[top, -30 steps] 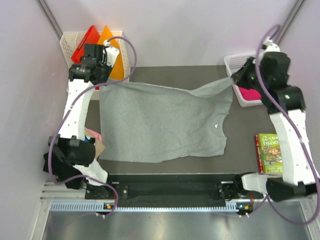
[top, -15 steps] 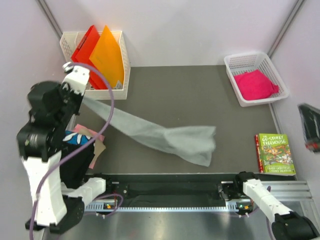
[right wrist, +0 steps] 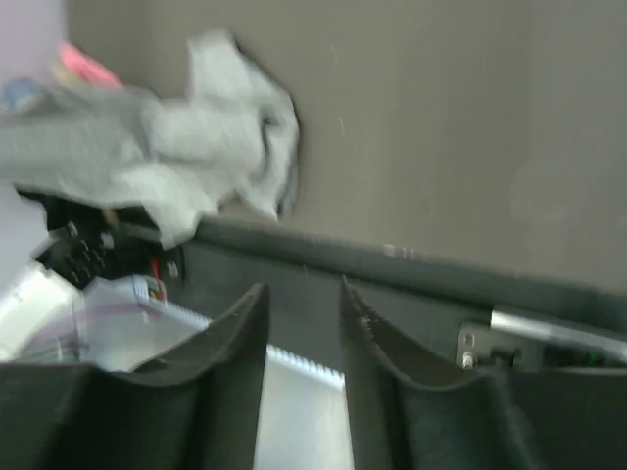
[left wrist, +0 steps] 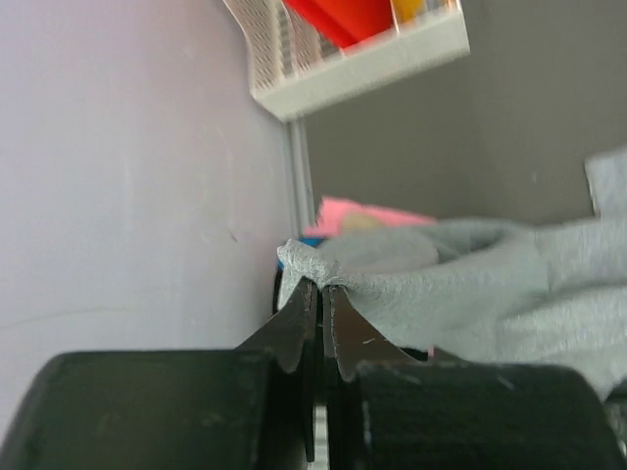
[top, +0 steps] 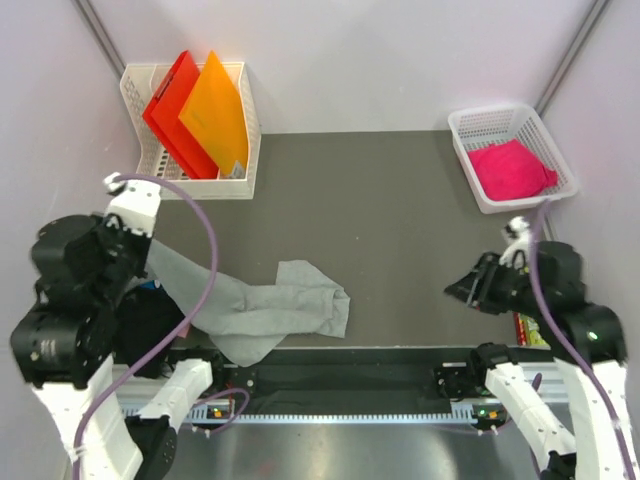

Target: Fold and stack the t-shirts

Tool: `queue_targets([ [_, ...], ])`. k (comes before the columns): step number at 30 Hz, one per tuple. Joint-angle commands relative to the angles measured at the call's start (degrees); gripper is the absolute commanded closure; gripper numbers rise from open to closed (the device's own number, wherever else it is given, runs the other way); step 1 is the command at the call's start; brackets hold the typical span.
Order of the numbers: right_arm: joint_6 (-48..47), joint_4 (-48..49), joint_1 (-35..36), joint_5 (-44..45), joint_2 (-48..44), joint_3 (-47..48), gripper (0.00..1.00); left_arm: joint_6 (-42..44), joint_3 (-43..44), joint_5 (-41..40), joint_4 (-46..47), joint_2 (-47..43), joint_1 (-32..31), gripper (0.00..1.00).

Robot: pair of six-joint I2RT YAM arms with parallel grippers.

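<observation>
The light grey t-shirt (top: 270, 308) lies bunched in a heap at the near left of the dark mat, with one corner stretched up to the left. My left gripper (top: 148, 252) is shut on that corner, by the left wall; the wrist view shows the cloth (left wrist: 470, 284) pinched at the tips (left wrist: 320, 286). My right gripper (top: 460, 292) is open and empty above the mat's near right, its jaws (right wrist: 302, 289) apart, with the grey heap (right wrist: 196, 147) far off. The pink t-shirt (top: 510, 170) lies in a white basket (top: 470, 125) at the far right. A dark cloth (top: 150, 320) lies under my left arm.
A white basket (top: 250, 130) at the far left holds a red folder (top: 170, 110) and an orange folder (top: 215, 115); it also shows in the left wrist view (left wrist: 362, 69). The book (top: 522, 330) is mostly hidden under my right arm. A black rail (top: 340, 380) runs along the near edge.
The grey shirt was spread flat between both grippers. The right gripper let go and swung to the near right. The left gripper dragged the shirt near-left, where it collapsed into a heap.
</observation>
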Motion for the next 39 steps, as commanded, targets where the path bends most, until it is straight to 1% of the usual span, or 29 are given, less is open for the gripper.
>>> queue_targets([
  [1, -0.86, 3.22, -0.04, -10.56, -0.77, -7.24, 0.58, 2.36, -9.04, 0.59, -6.61, -1.95, 0.55, 1.00],
  [3, -1.22, 4.97, 0.22, -15.81, 0.83, -9.88, 0.55, 3.41, -11.43, 0.06, -5.10, -3.19, 0.55, 1.00],
  [7, 1.76, 10.59, 1.71, -16.46, 2.85, -13.06, 0.55, 4.73, -19.24, -0.91, -0.19, -4.34, 0.55, 1.00],
  [10, 6.33, 14.20, 4.51, -14.98, 3.99, -15.16, 0.55, 4.12, -22.06, -0.73, 2.45, -4.16, 0.55, 1.00],
  [11, 7.73, 17.60, 5.92, -14.10, 4.26, -15.96, 0.54, 4.03, -22.60, -0.47, 4.03, -4.07, 0.55, 1.00],
  [12, 11.23, 19.46, 9.85, -11.65, 4.79, -16.75, 0.54, 3.77, -23.21, -0.29, 4.57, -3.55, 0.55, 1.00],
  [13, 13.09, 22.53, 12.32, -10.50, 6.44, -19.02, 0.52, 3.60, -24.61, -0.29, 5.27, -3.28, 0.55, 1.00],
  [14, 14.85, 27.69, 15.31, -9.18, 8.03, -20.00, 0.51, 3.33, -25.24, -0.47, 6.41, -2.85, 0.55, 1.00],
  [15, 16.35, 29.74, 21.77, -4.82, 10.39, -20.35, 0.50, 2.72, -25.94, -0.21, 6.85, -2.15, 0.55, 1.00],
  [16, 15.84, 30.64, 25.32, -1.73, 16.94, -18.44, 0.48, 2.45, -26.55, -0.03, 7.20, -1.79, 0.55, 1.00],
  [17, 14.79, 30.73, 29.10, 1.78, 21.01, -16.25, 0.47, 2.10, -26.82, 0.06, 7.56, -1.53, 0.55, 1.00],
  [18, 11.91, 28.99, 36.70, 9.21, 25.23, -13.44, 0.45, 1.58, -27.00, 0.15, 8.43, -0.65, 0.55, 1.00],
  [19, 10.49, 27.67, 40.00, 12.25, 34.58, -6.89, 0.43, 1.40, -27.17, 0.24, 8.61, -0.21, 0.55, 1.00],
  [20, 9.34, 25.92, 42.82, 14.45, 39.11, -3.52, 0.43, 1.22, -27.44, 0.06, 8.88, 0.32, 0.55, 1.00],
  [21, 7.50, 23.72, 47.11, 18.39, 43.16, -0.61, 0.43, 1.05, -27.87, -0.11, 9.23, 1.10, 0.55, 1.00],
  [22, 6.87, 23.27, 48.80, 19.47, 49.46, 3.85, 0.45, 0.96, -28.05, -0.12, 9.40, 1.37, 0.55, 1.00],
  [23, 6.52, 24.13, 50.04, 20.88, 51.62, 4.94, 0.45, 1.04, -28.31, -0.03, 9.67, 1.46, 0.55, 1.00],
  [24, 6.08, 25.10, 51.18, 20.19, 53.29, 5.56, 0.45, 0.96, -28.49, -0.11, 9.84, 1.64, 0.55, 1.00],
  [25, 6.16, 27.63, 51.28, 19.93, 55.66, 5.74, 0.45, 1.04, -28.67, -0.20, 10.28, 1.73, 0.55, 1.00],
  [28, 6.43, 31.51, 51.28, 17.73, 58.91, 4.78, 0.45, 1.75, -29.28, -0.82, 11.07, 1.73, 0.55, 1.00],
  [31, 5.29, 32.31, 50.58, 17.90, 62.17, 4.95, 0.46, 2.19, -29.90, -1.17, 11.78, 1.73, 0.55, 1.00],
  [34, 4.93, 34.50, 48.65, 17.82, 62.89, 3.82, 0.46, 2.19, -30.25, -0.82, 12.57, 1.73, 0.55, 1.00],
  [39, 4.15, 38.11, 45.93, 16.41, 64.90, 3.37, 0.50, 1.66, -30.34, -0.55, 12.74, 2.43, 0.55, 1.00],
])
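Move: Out to the right hand's left, the grey t-shirt's loose end lies on the table about 25 cm to the left, 6 cm ahead and 26 cm below; the table's front edge beside that end is some 4 cm back. That end is roughly 30 cm right, 2 cm ahead and 41 cm below the left hand. Under the left hand, the pink cloth lies some 8 cm ahead, 1 cm right, and the black cloth 2 cm ahead, 4 cm left, both about 39 cm below. Swinging left about 24 cm and sinking nearly as far, with a small reach forward late on, the empty right hand comes over the t-shirt's loose end, opening wider and turning its fingers steeply down. The left hand keeps its pinch on the other end and lowers it some 15 cm towards the table, then also eases forward, tipping its fingers down. ##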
